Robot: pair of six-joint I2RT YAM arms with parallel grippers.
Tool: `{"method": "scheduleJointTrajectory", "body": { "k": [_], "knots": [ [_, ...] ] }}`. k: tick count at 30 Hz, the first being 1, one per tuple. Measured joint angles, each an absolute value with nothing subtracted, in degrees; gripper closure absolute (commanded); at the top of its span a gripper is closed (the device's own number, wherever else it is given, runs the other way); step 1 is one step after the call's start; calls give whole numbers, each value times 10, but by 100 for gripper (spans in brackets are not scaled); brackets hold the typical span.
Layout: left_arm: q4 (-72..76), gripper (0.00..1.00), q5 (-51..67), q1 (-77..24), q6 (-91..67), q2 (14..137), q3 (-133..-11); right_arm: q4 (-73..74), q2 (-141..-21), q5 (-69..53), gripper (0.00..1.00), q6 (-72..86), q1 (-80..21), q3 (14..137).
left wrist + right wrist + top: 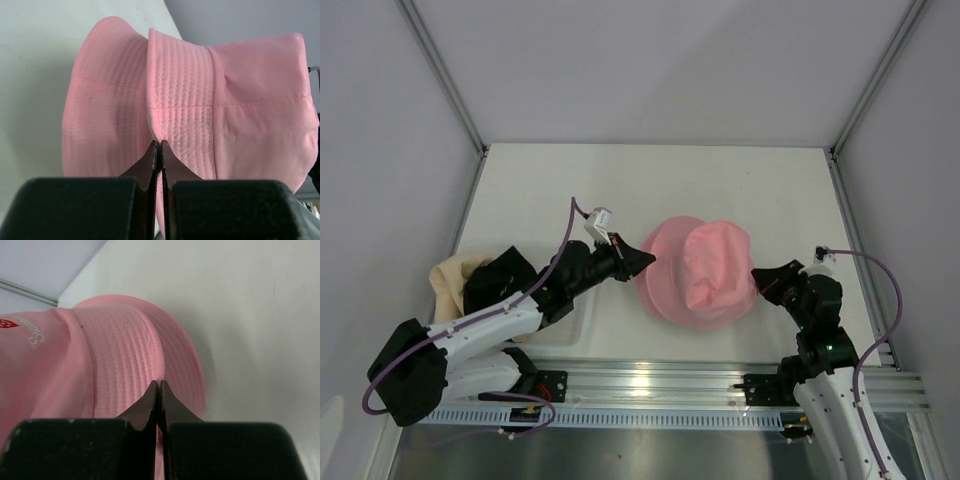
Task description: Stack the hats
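Observation:
One pink hat is at the table's middle, its crown shifted right over its brim. My left gripper (648,260) is shut at the hat's left side; in the left wrist view its tips (159,143) pinch the hat's brim edge (175,100), with more of the brim behind. My right gripper (758,273) is shut on the same hat's right brim (125,355), its tips (159,383) meeting the edge. A black hat (500,278) lies on a beige hat (450,280) at the left, partly under my left arm.
A metal rail (650,385) runs along the table's near edge between the arm bases. White walls with grey corner posts (445,75) close in the table on three sides. Bare white tabletop (650,180) stretches behind the hats.

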State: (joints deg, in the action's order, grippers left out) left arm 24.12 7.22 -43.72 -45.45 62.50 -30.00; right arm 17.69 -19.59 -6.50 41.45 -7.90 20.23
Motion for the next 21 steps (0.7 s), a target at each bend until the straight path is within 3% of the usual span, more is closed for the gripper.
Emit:
{"method": "scheduleJointTrajectory", "body": {
  "k": [11,21],
  "knots": [
    [182,99,0,-430,-479,653,-314,36,-375,-69,100,415,-81,167],
    [174,99,-18,-410,-524,694,-300,-70,-458,-74,100,409,-83,167]
  ]
}}
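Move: The lower hat, on its wire stand, is what I bring the held upper hat down onto. Its middle is about 11 cm right, 3 cm ahead and 8 cm below my left hand, and about 12 cm left, 5 cm ahead and 5 cm below my right. The stand's middle is some 7 cm below that. The upper hat's middle is roughly 14 cm right, 1 cm ahead and 3 cm below my left hand. Keeping both sides of the upper hat's brim pinched, I lower it over the lower one. My left hand sinks about 7 cm while easing forward and outward to the left, turning counter-clockwise and tipping down. My right drops first, then carries its edge some 5 cm forward, staying low with its tilt nearly unchanged. ##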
